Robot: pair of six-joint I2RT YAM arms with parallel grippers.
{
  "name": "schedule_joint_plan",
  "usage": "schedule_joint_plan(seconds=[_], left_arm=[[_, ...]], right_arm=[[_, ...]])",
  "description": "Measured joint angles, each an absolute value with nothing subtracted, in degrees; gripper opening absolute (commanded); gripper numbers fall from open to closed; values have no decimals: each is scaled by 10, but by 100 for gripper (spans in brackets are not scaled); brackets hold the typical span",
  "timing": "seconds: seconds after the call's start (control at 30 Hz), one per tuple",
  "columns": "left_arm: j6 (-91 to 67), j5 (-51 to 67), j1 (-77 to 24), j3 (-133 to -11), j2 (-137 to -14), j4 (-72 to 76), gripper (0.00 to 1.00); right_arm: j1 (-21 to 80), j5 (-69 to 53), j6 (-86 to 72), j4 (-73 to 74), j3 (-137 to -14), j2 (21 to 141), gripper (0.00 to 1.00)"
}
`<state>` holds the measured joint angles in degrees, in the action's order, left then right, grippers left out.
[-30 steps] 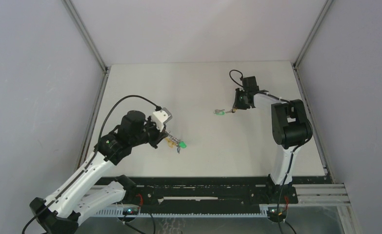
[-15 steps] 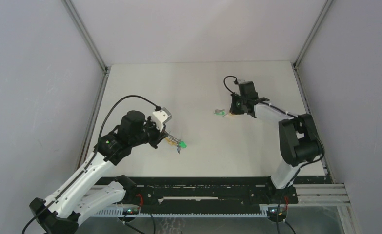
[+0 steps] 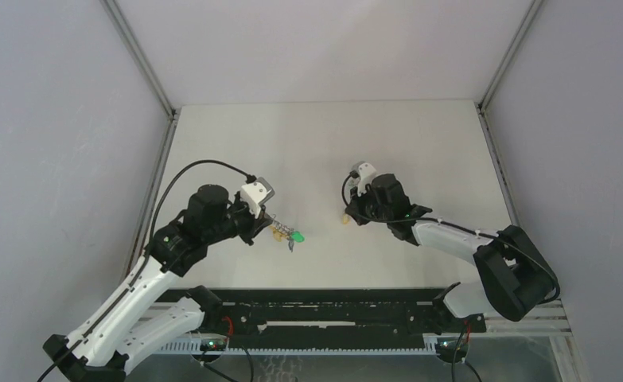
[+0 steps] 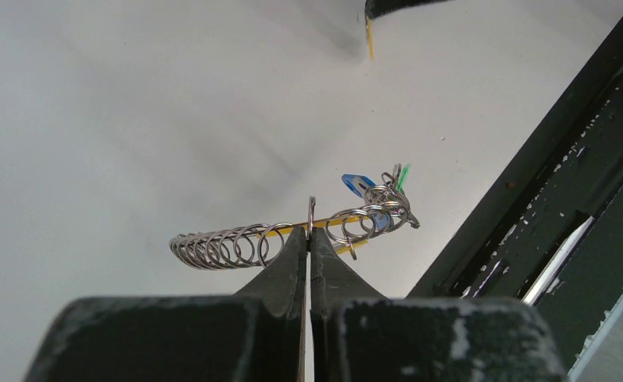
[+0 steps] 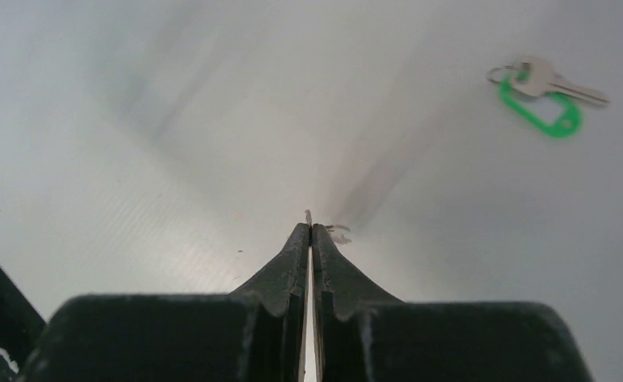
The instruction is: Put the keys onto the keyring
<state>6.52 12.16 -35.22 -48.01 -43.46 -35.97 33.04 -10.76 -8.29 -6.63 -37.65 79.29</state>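
My left gripper [image 3: 270, 228] [image 4: 309, 233] is shut on the keyring [image 3: 280, 231] [image 4: 236, 245], pinching a small ring on its yellow band. The ring's silvery loops fan out to the left. A blue key [image 4: 358, 184] and a green key [image 3: 297, 236] [image 4: 403, 175] hang at its right end. My right gripper [image 3: 349, 215] [image 5: 309, 227] is shut on an orange-tan key [image 3: 345, 216] [image 4: 369, 49], and only a thin edge of that key [image 5: 308, 213] shows past the tips. It hangs just right of the keyring, apart from it. Another green-tagged key [image 5: 543, 99] lies loose on the table.
The white table [image 3: 419, 135] is bounded by grey walls on three sides. A black rail [image 3: 324, 306] [image 4: 547, 199] runs along the near edge, close below the keyring.
My right gripper has shut on the orange-tan key and swung from the back right to the centre, leaving the loose green key behind. The left arm has barely moved.
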Motion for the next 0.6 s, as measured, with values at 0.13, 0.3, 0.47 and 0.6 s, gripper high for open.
schedule_joint_plan(seconds=[0.13,0.3,0.47,0.6], left_arm=[[61,120,-352,-480,-416,-362,0],[56,105,-352,-480,-399,-361,0],[51,76,-350,-480,-399,-362,0],[49,59,-348,-480,-400,-362,0]], right_arm=[[374,-116,-90,-116,-357,802,0],[411,-115,-127,-186,-353,848,0],[420,-85,-189,-228,-352,901,0],[416,-52,-251,-249,-337,925,0]])
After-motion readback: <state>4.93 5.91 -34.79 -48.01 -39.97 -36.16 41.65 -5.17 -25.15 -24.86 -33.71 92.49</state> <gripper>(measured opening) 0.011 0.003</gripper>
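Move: The right hand, with the yellow-tagged key already in its shut fingers, is headed for a bare patch of table about 5 cm to its left, 2 cm back and 7 cm below. The keyring is some 20 cm to its left, 11 cm back and 10 cm higher; the green-tagged key lies about 12 cm ahead, 3 cm to the right and 7 cm down. From the left hand, that patch is about 8 cm ahead, 19 cm right and 20 cm below; the keyring it pinches is centred 4 cm right, 1 cm back and 2 cm lower. Still pinching the yellow-tagged key, the right hand swings to its left by about 6 cm and slightly back, then turns down and sinks some 5 cm towards the bare table, easing a little back to the right and twisting about 10 degrees clockwise as it goes down. Meanwhile the left hand keeps its hold on the keyring, first rising about 1 cm and then shifting some 2 cm to its left, with a small counter-clockwise turn. ##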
